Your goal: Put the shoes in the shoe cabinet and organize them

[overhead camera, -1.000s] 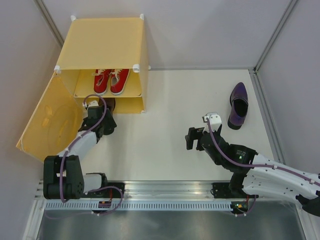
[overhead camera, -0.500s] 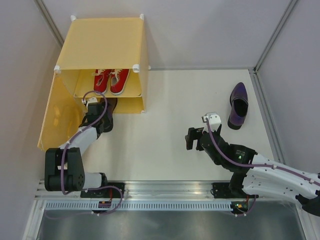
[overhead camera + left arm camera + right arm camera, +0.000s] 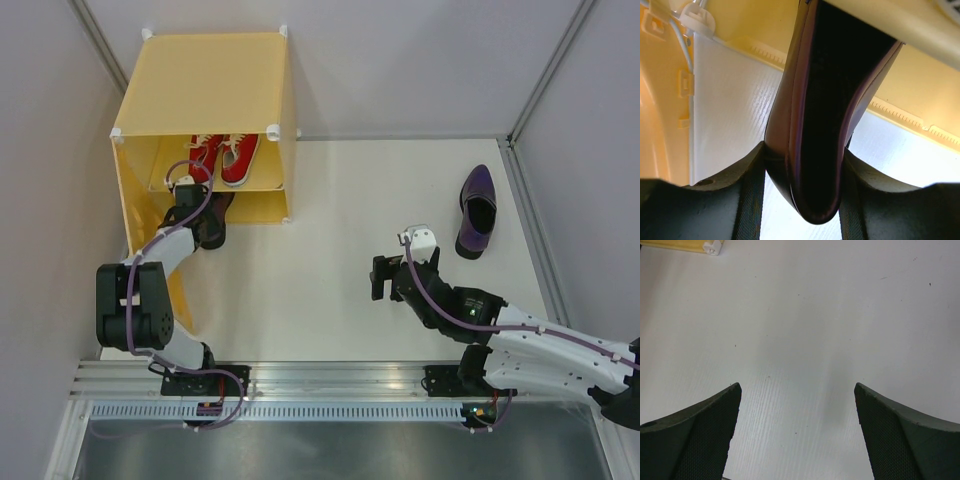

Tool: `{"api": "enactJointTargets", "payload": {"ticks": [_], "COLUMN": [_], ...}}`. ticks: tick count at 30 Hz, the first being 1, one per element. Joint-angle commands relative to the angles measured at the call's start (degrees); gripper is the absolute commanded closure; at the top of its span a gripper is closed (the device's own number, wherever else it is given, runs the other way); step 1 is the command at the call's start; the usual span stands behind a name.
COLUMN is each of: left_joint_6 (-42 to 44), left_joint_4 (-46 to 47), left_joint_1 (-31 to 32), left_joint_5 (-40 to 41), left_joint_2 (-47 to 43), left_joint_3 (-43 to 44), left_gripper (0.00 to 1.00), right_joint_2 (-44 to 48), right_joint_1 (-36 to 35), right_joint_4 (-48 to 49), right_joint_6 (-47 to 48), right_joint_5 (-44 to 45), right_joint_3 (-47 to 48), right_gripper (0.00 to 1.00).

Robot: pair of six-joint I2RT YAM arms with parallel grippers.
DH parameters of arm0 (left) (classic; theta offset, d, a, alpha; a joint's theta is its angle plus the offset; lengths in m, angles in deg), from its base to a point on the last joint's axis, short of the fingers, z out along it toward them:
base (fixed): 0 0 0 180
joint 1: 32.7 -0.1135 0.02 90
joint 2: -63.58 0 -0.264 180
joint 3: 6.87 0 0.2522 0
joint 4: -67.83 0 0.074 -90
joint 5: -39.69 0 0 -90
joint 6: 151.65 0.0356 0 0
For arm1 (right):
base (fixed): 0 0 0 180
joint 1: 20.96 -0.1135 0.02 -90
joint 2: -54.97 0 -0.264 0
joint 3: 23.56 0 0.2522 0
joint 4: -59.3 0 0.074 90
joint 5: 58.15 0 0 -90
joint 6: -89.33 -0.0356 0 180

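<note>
My left gripper [image 3: 200, 207] is shut on the heel of a glossy dark purple shoe [image 3: 825, 100]. It holds the shoe at the mouth of the lower compartment of the yellow shoe cabinet [image 3: 205, 85], toe pointing in. In the left wrist view both fingers [image 3: 747, 190] press the shoe's sides. Two red sneakers [image 3: 222, 160] stand side by side on the upper shelf. The other purple shoe [image 3: 477, 212] lies on the table at the right. My right gripper [image 3: 383, 277] hovers open over bare table at mid-right, nothing between its fingers [image 3: 705, 435].
The cabinet's door [image 3: 138, 215] stands open to the left, seen nearly edge-on beside my left arm. Grey walls close in the table on the left, back and right. A metal rail [image 3: 330, 385] carries both arm bases along the near edge.
My left gripper has closed on the purple shoe and pushed it further towards the cabinet. The door has swung from spread wide to nearly edge-on. The right arm has barely shifted.
</note>
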Motion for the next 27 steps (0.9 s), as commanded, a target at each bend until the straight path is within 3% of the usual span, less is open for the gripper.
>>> {"api": "enactJointTargets", "payload": {"ticks": [1, 7, 12, 13, 19, 22, 27], "left_joint_6": [-0.77, -1.65, -3.05, -3.32, -4.72, -5.86, -9.73], "left_joint_4": [10.15, 10.59, 11.38, 11.55, 11.99, 11.99, 11.91], "left_joint_1": [-0.7, -0.88, -0.88, -0.79, -0.79, -0.88, -0.88], "left_joint_5": [0.26, 0.61, 0.26, 0.26, -0.62, -0.97, -0.27], "left_joint_2": [2.22, 3.99, 0.13, -0.92, -7.17, -9.28, -12.0], "left_joint_3": [5.74, 6.62, 2.94, 2.15, -4.36, -7.17, -11.39], "left_gripper": [0.75, 0.7, 0.53, 0.45, 0.21, 0.14, 0.15], "right_joint_2": [-0.4, -1.11, -1.19, -1.19, -1.02, -0.58, 1.09], "right_joint_1": [0.54, 0.72, 0.8, 0.89, 0.89, 0.89, 0.8], "right_joint_4": [0.74, 0.83, 0.92, 1.01, 1.71, 1.89, 1.54], "right_joint_6": [1.0, 1.35, 1.52, 1.52, 1.44, 1.09, 0.3], "right_joint_5": [1.64, 1.55, 1.55, 1.47, -0.2, -0.73, -1.26], "right_joint_3": [0.78, 0.86, 0.6, 0.51, 0.34, 0.07, -0.54], "right_gripper": [0.03, 0.03, 0.03, 0.03, 0.04, 0.03, 0.03]}}
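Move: The left hand grips the purple shoe by its heel at the lower compartment's mouth; the compartment's middle lies about 14 cm ahead, 4 cm right and level. The shoe's middle is some 8 cm ahead, 3 cm right. On the shelf 12 cm higher, both red shoes stand about 14 cm ahead, one 1 cm right, the other 10 cm right. From the idle right hand, the compartment is roughly 30 cm ahead, 44 cm left, 10 cm below. Forward by barely half a centimetre, the left hand finishes pushing the purple shoe toe-first into the lower compartment and holds there, still pinching the heel. The fingers then open wide and come free of both sides, while the hand rises about 2 cm, backs off 1.5 cm and tips its fingertips up some 10 degrees. ##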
